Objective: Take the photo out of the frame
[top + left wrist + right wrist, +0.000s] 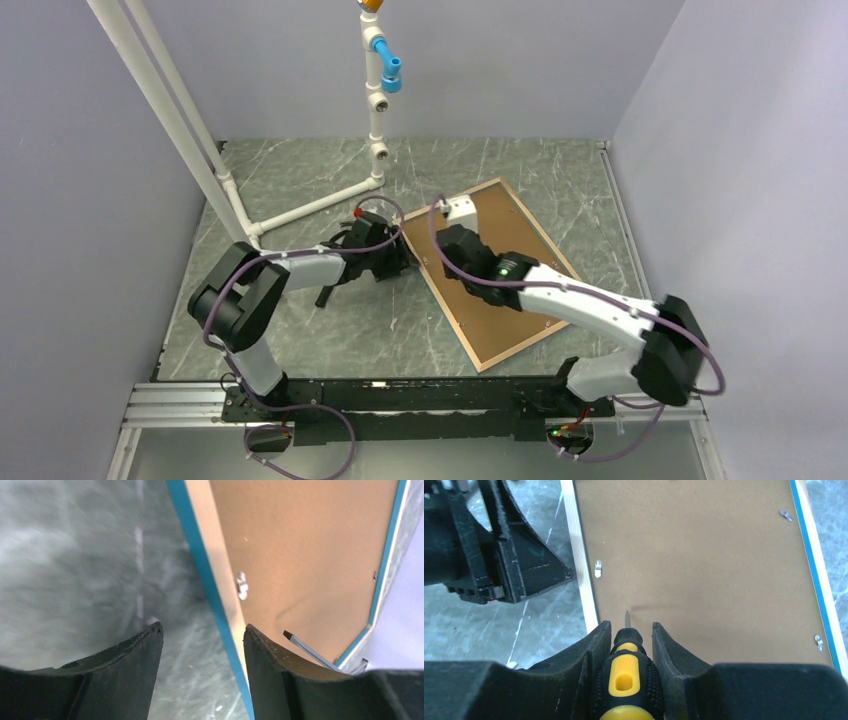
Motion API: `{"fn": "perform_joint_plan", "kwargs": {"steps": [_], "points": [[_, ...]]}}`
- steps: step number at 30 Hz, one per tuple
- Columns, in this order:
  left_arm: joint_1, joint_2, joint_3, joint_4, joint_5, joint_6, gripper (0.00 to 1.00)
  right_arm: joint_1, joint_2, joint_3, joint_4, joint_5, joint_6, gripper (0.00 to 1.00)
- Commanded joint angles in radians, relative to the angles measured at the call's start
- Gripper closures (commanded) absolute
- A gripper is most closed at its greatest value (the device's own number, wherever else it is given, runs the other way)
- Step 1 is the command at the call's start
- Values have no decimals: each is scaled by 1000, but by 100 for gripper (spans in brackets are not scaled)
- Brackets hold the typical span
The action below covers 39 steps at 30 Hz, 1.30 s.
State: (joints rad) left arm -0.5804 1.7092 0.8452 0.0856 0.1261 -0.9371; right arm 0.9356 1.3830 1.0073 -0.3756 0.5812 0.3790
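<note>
The frame (510, 215) lies face down on the marble table, brown backing board up, with its turquoise edge (210, 590) showing in the left wrist view. The photo is hidden under the board. My left gripper (398, 262) (202, 630) is open at the frame's left rim, one finger over the board and one over the table. My right gripper (452, 250) (631, 627) is shut on a black-and-yellow screwdriver (626, 675). The screwdriver's tip (305, 647) rests over the board (704, 570) near the left rim.
Small metal tabs (598, 569) (786, 515) (819, 641) hold the board in the rim. A white pipe stand (375, 100) with a blue fitting rises at the back left, its foot close to the left gripper. Grey walls close in on three sides.
</note>
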Motion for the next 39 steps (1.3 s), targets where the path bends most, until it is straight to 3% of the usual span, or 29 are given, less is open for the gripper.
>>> {"fn": "perform_joint_plan", "kwargs": {"steps": [1, 7, 14, 20, 24, 27, 33, 39], "points": [[-122, -27, -11, -53, -26, -124, 34, -4, -208, -100, 60, -11, 38, 100], [-303, 7, 28, -191, -162, -402, 38, -6, -424, -198, -13, -43, 81, 100], [-383, 106, 170, -384, -247, -469, 47, -4, -548, -264, -107, -150, 174, 100], [-380, 139, 177, -455, -341, -381, 64, 0, -626, -288, -210, -147, 231, 100], [-346, 139, 152, -417, -317, -213, 91, 8, -631, -287, -250, -173, 232, 100], [-321, 127, 128, -402, -308, -116, 100, 27, -567, -291, -220, -268, 208, 100], [-278, 62, 25, -329, -276, 10, 100, 222, -544, -302, -138, -158, 220, 100], [-252, 48, -17, -290, -233, 27, 100, 269, -382, -259, -115, -38, 249, 100]]}}
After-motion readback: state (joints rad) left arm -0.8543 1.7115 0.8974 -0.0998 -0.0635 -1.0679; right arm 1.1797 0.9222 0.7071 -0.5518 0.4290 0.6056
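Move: The left bar of the frame, at its middle where the open left fingers will shut, lies about 9 cm back and 7 to the right of the left hand, 1 cm lower. A metal clip sits 3 cm to that hand's right and 1 ahead; the hammer lies some 14 cm left, 2 ahead. The right hand holds the screwdriver; the near clip on the same bar is roughly 11 cm back, 1 right and 13 below it, the bar's middle 5 back, 2 left. Slide the left gripper back and right about 13 cm along the frame's left bar, close it across the bar's wood, then draw it some 4 cm left and a little forward, pinched. Meanwhile carry the screwdriver back about 13 cm, rising and drifting right first, then sinking and swinging left towards the near clip, tipping its point down. ##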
